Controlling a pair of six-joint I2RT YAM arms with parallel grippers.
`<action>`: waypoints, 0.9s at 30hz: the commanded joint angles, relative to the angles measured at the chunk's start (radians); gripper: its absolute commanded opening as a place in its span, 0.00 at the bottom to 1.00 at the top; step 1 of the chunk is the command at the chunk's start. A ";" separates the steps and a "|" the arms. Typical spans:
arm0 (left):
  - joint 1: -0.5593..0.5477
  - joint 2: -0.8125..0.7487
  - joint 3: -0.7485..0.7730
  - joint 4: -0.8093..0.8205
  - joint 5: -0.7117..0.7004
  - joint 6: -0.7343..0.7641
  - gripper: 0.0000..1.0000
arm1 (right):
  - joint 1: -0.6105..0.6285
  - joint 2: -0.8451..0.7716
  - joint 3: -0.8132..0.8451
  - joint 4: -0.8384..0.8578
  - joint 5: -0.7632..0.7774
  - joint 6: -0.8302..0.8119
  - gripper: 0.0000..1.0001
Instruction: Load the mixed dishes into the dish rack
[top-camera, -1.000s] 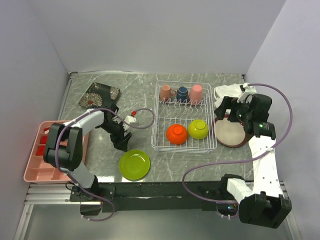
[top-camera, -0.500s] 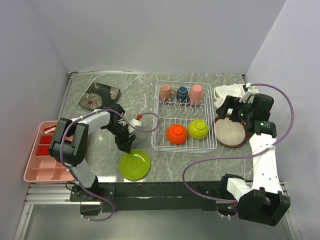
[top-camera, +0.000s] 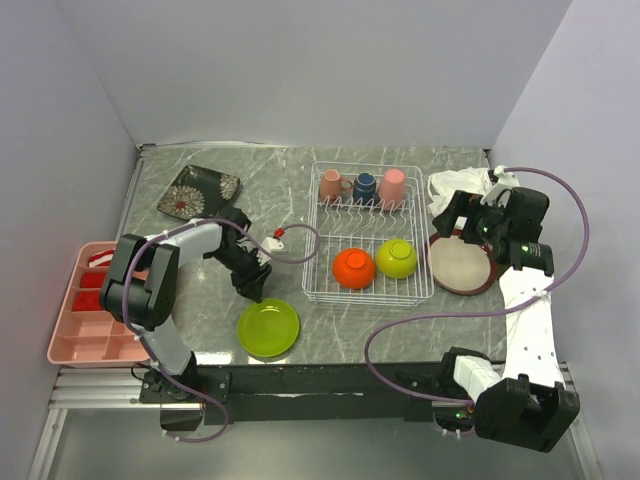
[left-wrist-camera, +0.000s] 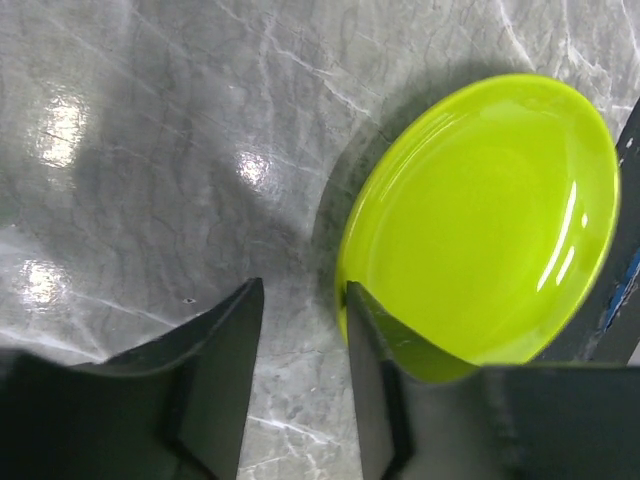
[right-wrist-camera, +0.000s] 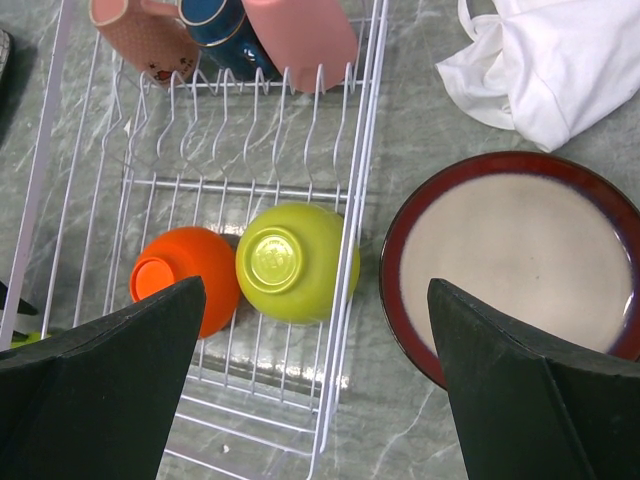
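Observation:
The lime green plate (top-camera: 268, 328) (left-wrist-camera: 480, 210) lies flat near the table's front edge. My left gripper (top-camera: 252, 292) (left-wrist-camera: 300, 300) is down at its upper-left rim, jaws partly apart; one finger lies over the rim and mostly bare table shows between them. The white dish rack (top-camera: 368, 296) (right-wrist-camera: 350, 160) holds an orange bowl (top-camera: 353, 267), a lime bowl (right-wrist-camera: 295, 262) and three cups (top-camera: 364, 185). The brown plate (top-camera: 460, 268) (right-wrist-camera: 510, 250) lies right of the rack. My right gripper (top-camera: 462, 222) (right-wrist-camera: 312, 290) hovers wide open above the rack's right edge. The black floral plate (top-camera: 198, 190) lies at the back left.
A pink divided tray (top-camera: 70, 345) sits at the left edge beside the left arm. A white rag (top-camera: 455, 185) (right-wrist-camera: 550, 60) is bunched behind the brown plate. Walls close off the back and sides of the table.
My left gripper has moved toward the front onto the lime plate's rim, and its jaws have narrowed. The right gripper has shifted only slightly.

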 joint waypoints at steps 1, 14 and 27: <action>-0.008 0.012 -0.037 0.046 -0.033 -0.028 0.41 | -0.009 0.001 0.013 0.008 -0.013 -0.004 1.00; -0.008 -0.020 -0.021 0.089 -0.055 -0.079 0.01 | -0.009 0.108 0.104 0.035 -0.018 0.032 1.00; -0.003 -0.110 0.155 -0.047 -0.107 -0.080 0.01 | -0.009 0.075 0.094 0.038 -0.038 0.019 1.00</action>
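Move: Behind and a little to the right of the left fingertips lies the green plate, its middle about 8 cm back, 4 cm right and 1 cm below, with the far-left rim right at the fingers. The orange bowl in the rack is some 25 cm to the right of the left hand and 7 cm ahead, and the pink tray about 35 cm to its left. From the right hand the plate is roughly 46 cm left, 16 cm back and 22 cm below. Closing from about half open to shut, the left fingers pinch the green plate's far-left rim while the hand sinks half a centimetre and turns slightly counter-clockwise. Keeping that pinch, the hand then draws about 1.5 cm forward and rises as much, beginning to lift the plate by its edge. The right hand, open and empty, eases about 2 cm forward, dipping a centimetre and partly rising again. ##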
